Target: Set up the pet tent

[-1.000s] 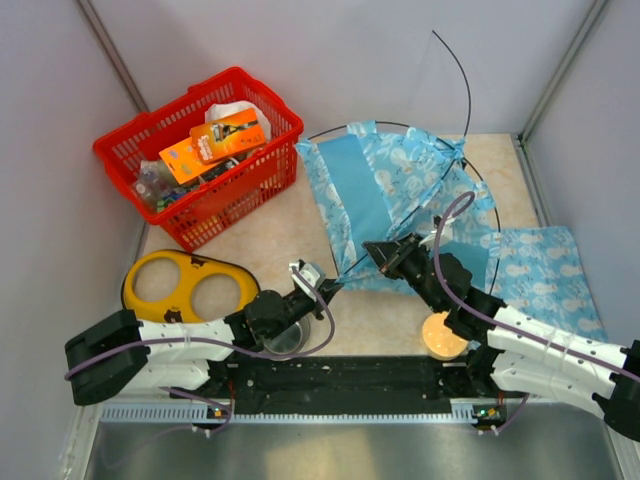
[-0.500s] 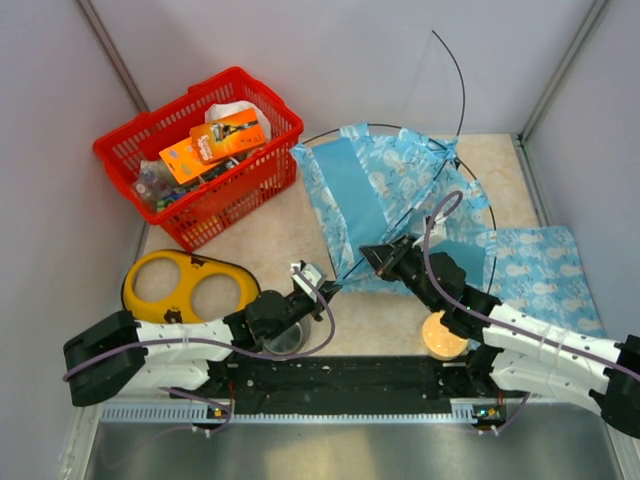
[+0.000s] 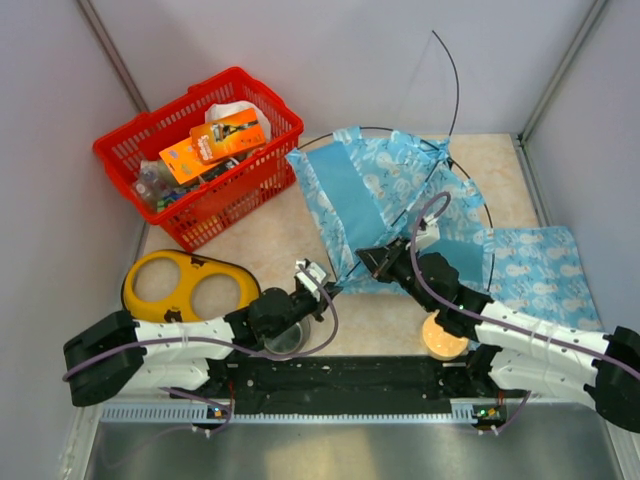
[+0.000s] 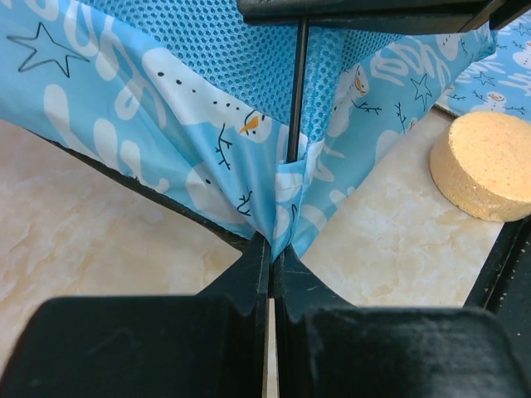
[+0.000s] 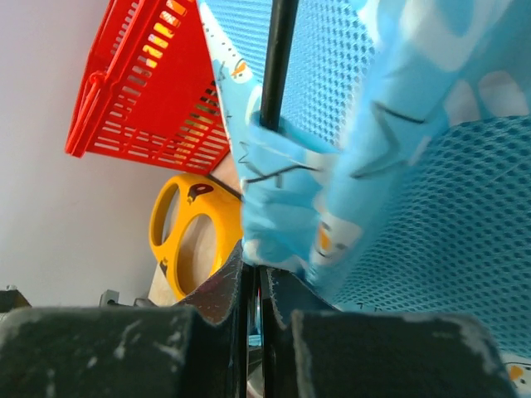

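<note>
The pet tent point(image 3: 375, 190), light-blue printed fabric with mesh panels, lies half-collapsed in the middle of the table. Thin dark poles point(image 3: 456, 85) arc around it, and one sticks up at the back. My left gripper point(image 3: 326, 282) is shut on the tent's near corner; in the left wrist view the fabric point(image 4: 274, 207) bunches at my left gripper's tips point(image 4: 272, 245) beside a pole point(image 4: 297, 91). My right gripper point(image 3: 366, 260) sits just right of that corner. It is shut, with the tent's fabric pocket point(image 5: 278, 191) and a pole end point(image 5: 278, 58) at its tips point(image 5: 253, 269).
A red basket point(image 3: 268, 170) full of packets stands at the back left. A yellow two-hole object point(image 3: 165, 262) lies front left, with a metal tin point(image 3: 285, 338) by the left arm. A round tan disc point(image 3: 443, 338) sits by the right arm. A flat blue printed mat point(image 3: 545, 270) lies right.
My right gripper has moved left toward the left gripper, dragging the tent's fabric with it. The tent body has shifted left. The left gripper has barely moved.
</note>
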Robot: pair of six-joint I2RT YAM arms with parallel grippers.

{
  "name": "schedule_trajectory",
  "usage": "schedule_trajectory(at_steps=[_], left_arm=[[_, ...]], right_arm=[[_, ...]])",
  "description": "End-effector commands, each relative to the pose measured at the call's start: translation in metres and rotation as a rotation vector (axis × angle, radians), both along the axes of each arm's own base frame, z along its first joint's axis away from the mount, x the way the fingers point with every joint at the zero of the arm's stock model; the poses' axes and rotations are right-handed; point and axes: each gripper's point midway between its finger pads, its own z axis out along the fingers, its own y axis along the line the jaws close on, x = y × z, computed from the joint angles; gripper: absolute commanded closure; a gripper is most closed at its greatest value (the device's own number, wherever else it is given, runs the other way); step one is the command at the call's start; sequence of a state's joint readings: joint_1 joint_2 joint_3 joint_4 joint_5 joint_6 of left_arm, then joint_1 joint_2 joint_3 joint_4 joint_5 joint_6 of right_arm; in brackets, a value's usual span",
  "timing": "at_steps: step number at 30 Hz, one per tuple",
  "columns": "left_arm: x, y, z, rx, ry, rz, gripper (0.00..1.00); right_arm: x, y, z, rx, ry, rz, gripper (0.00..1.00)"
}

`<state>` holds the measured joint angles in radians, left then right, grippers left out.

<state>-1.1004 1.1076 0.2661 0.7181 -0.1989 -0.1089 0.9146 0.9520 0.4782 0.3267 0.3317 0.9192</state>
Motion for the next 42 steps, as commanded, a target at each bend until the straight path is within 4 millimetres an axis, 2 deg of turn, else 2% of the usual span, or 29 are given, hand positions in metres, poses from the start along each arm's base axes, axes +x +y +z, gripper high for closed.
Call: schedule_trajectory(at_steps=[1, 4, 7, 12, 17, 25, 31, 34, 38, 42], left_arm=[[-0.006, -0.011, 0.011, -0.010, 0.038, -0.037, 1.00], [-0.007, -0.012, 0.009, 0.002, 0.058, -0.037, 1.00], [-0.007, -0.014, 0.010, -0.003, 0.067, -0.037, 1.00], [-0.008, -0.015, 0.012, -0.006, 0.091, -0.038, 1.00], [-0.011, -0.014, 0.007, -0.003, 0.124, -0.041, 1.00], [-0.023, -0.012, -0.009, -0.016, 0.184, -0.075, 0.73], [-0.019, -0.005, -0.017, -0.018, 0.187, -0.031, 0.67], [-0.019, -0.005, -0.021, -0.018, 0.197, -0.027, 0.59], [-0.022, -0.011, -0.025, -0.030, 0.215, -0.052, 0.57], [-0.024, -0.016, -0.040, 0.003, 0.241, -0.069, 0.57]], right_arm=[[0.019, -0.008, 0.045, 0.081, -0.140, -0.073, 1.00], [0.012, -0.001, 0.046, 0.079, -0.152, -0.031, 1.00], [0.007, 0.003, 0.039, 0.052, -0.149, -0.013, 1.00], [0.009, -0.001, 0.012, -0.027, -0.116, -0.052, 1.00], [0.015, -0.005, -0.006, -0.094, -0.111, -0.090, 1.00], [0.013, 0.005, -0.028, -0.129, -0.105, -0.057, 1.00], [0.009, 0.011, -0.049, -0.140, -0.086, -0.037, 1.00], [0.006, 0.015, -0.057, -0.149, -0.072, -0.030, 1.00], [0.003, 0.020, -0.060, -0.148, -0.054, -0.031, 1.00], [0.005, 0.024, -0.058, -0.147, -0.034, -0.036, 1.00]])
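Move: The tent corner, with the pole end in its pocket, is already pinched in the left fingers. From the right hand, which grips the pole just above, the corner lies about 5 cm back, 5 cm left and 7 cm below. The metal bowl sits some 12 cm left of the left hand, 5 cm back and 9 cm lower; the round sponge is roughly 19 cm right of the right hand, 9 cm back and 16 cm lower. The pole stays gripped in the right hand, which eases a little back and left, then carries it down about 10 cm towards the table, rolling some 15 degrees with its left side dropping. The left hand sinks about 4 cm and slightly back, tips its fingers down, and opens them to about half partway through, letting go of the tent corner. ##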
